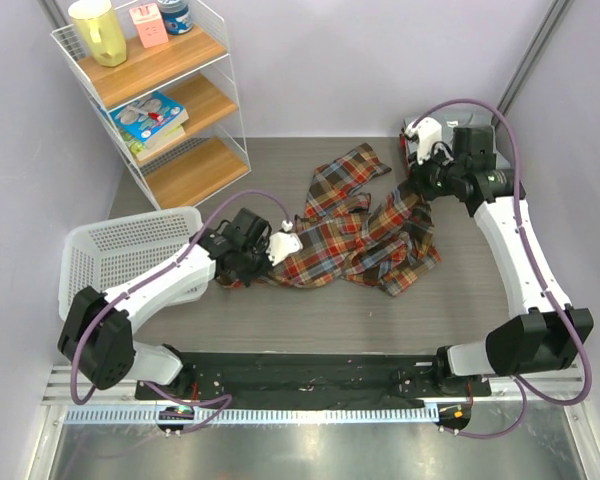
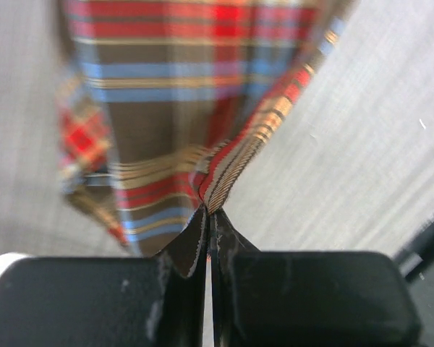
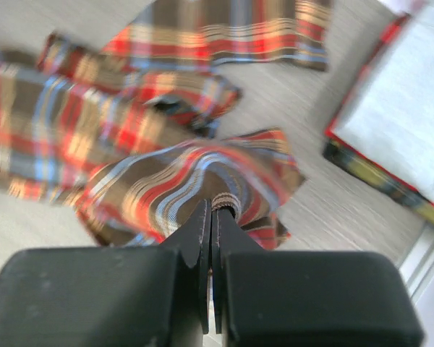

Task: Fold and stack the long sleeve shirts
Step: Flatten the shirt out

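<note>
A crumpled red, brown and cream plaid long sleeve shirt lies spread over the middle of the table. At its left end, low over the table, my left gripper is shut on a hem; in the left wrist view the jaws pinch a striped fold of the plaid cloth. My right gripper is shut on the shirt's far right part; its tips clamp a rolled edge and the cloth bulges up in front of them. A stack of folded shirts with a pale grey top lies at the back right.
A white wire shelf with a pitcher, boxes and books stands at the back left. A white plastic basket sits at the left edge beside my left arm. The folded stack is partly hidden behind my right arm.
</note>
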Controlling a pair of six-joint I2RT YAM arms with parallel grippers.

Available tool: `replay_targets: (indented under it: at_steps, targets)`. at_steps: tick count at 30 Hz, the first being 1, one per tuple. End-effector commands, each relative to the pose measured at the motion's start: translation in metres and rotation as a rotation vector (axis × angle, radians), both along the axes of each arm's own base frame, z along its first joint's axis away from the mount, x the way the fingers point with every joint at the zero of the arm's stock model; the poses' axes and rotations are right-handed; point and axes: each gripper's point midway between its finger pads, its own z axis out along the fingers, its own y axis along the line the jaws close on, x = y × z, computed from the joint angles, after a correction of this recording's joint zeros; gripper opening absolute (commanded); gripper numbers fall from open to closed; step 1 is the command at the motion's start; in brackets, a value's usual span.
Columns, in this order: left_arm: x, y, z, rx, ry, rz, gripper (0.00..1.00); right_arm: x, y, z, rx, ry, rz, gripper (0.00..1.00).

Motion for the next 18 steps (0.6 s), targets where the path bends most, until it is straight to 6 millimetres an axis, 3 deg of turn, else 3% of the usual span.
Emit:
replay_targets:
  at_steps: [1,3,4,6,7,8,9,11,12,15,18]
  targets:
    - [-0.043,0.013,-0.024,0.037,0.151,-0.085,0.00,-0.083,0.034,-0.036,-0.021,0.181,0.299,0.01]
    - [-0.051,0.020,-0.033,0.055,0.165,-0.089,0.00,-0.128,0.037,-0.066,-0.106,0.237,0.436,0.01]
    - [-0.053,0.023,-0.036,0.066,0.171,-0.094,0.00,-0.155,0.029,-0.102,-0.140,0.352,0.451,0.01]
    - [-0.056,0.026,-0.039,0.074,0.180,-0.095,0.00,-0.175,0.014,-0.123,-0.221,0.388,0.471,0.01]
    - [-0.057,0.027,-0.040,0.079,0.182,-0.097,0.00,-0.191,0.007,-0.138,-0.243,0.454,0.484,0.14]
    - [-0.058,0.027,-0.041,0.080,0.186,-0.097,0.00,-0.198,0.002,-0.142,-0.263,0.483,0.490,0.36]
    - [-0.057,0.027,-0.041,0.081,0.185,-0.097,0.00,-0.205,0.000,-0.144,-0.258,0.529,0.490,0.51]
    - [-0.056,0.026,-0.041,0.082,0.185,-0.098,0.00,-0.196,-0.003,-0.130,-0.205,0.526,0.439,0.76]
    - [-0.056,0.026,-0.041,0.083,0.188,-0.097,0.00,-0.188,-0.002,-0.122,-0.153,0.519,0.413,0.79]
    - [-0.054,0.024,-0.042,0.078,0.187,-0.095,0.00,-0.132,-0.018,-0.099,-0.006,0.479,0.218,0.82]
    - [-0.054,0.023,-0.044,0.079,0.194,-0.092,0.00,-0.081,-0.037,-0.095,0.144,0.518,0.009,0.79]
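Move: The spot the left hand draws its pinched edge of the shirt to lies about 6 cm back, 3 cm left and 9 cm below it; the shirt's middle is some 5 cm ahead and 15 cm right, the white basket about 24 cm left and 2 cm ahead. For the right hand, which holds up the right part, the laying place is roughly 10 cm back, 5 cm left and 24 cm below; the far sleeve is 7 cm ahead and 15 cm left, the folded stack about 12 cm ahead, 7 cm right. The shirt's raised right part is swung back and down away from the folded stack by the right hand, some 20 cm back and 15 cm down, the wrist tipping about 30 degrees steeper; the fingers open wide on the way and let go, then the empty hand eases forward and a little right, rising slightly. The left hand keeps its pinch and draws the left edge back, down and slightly left, then holds still just above the table. ##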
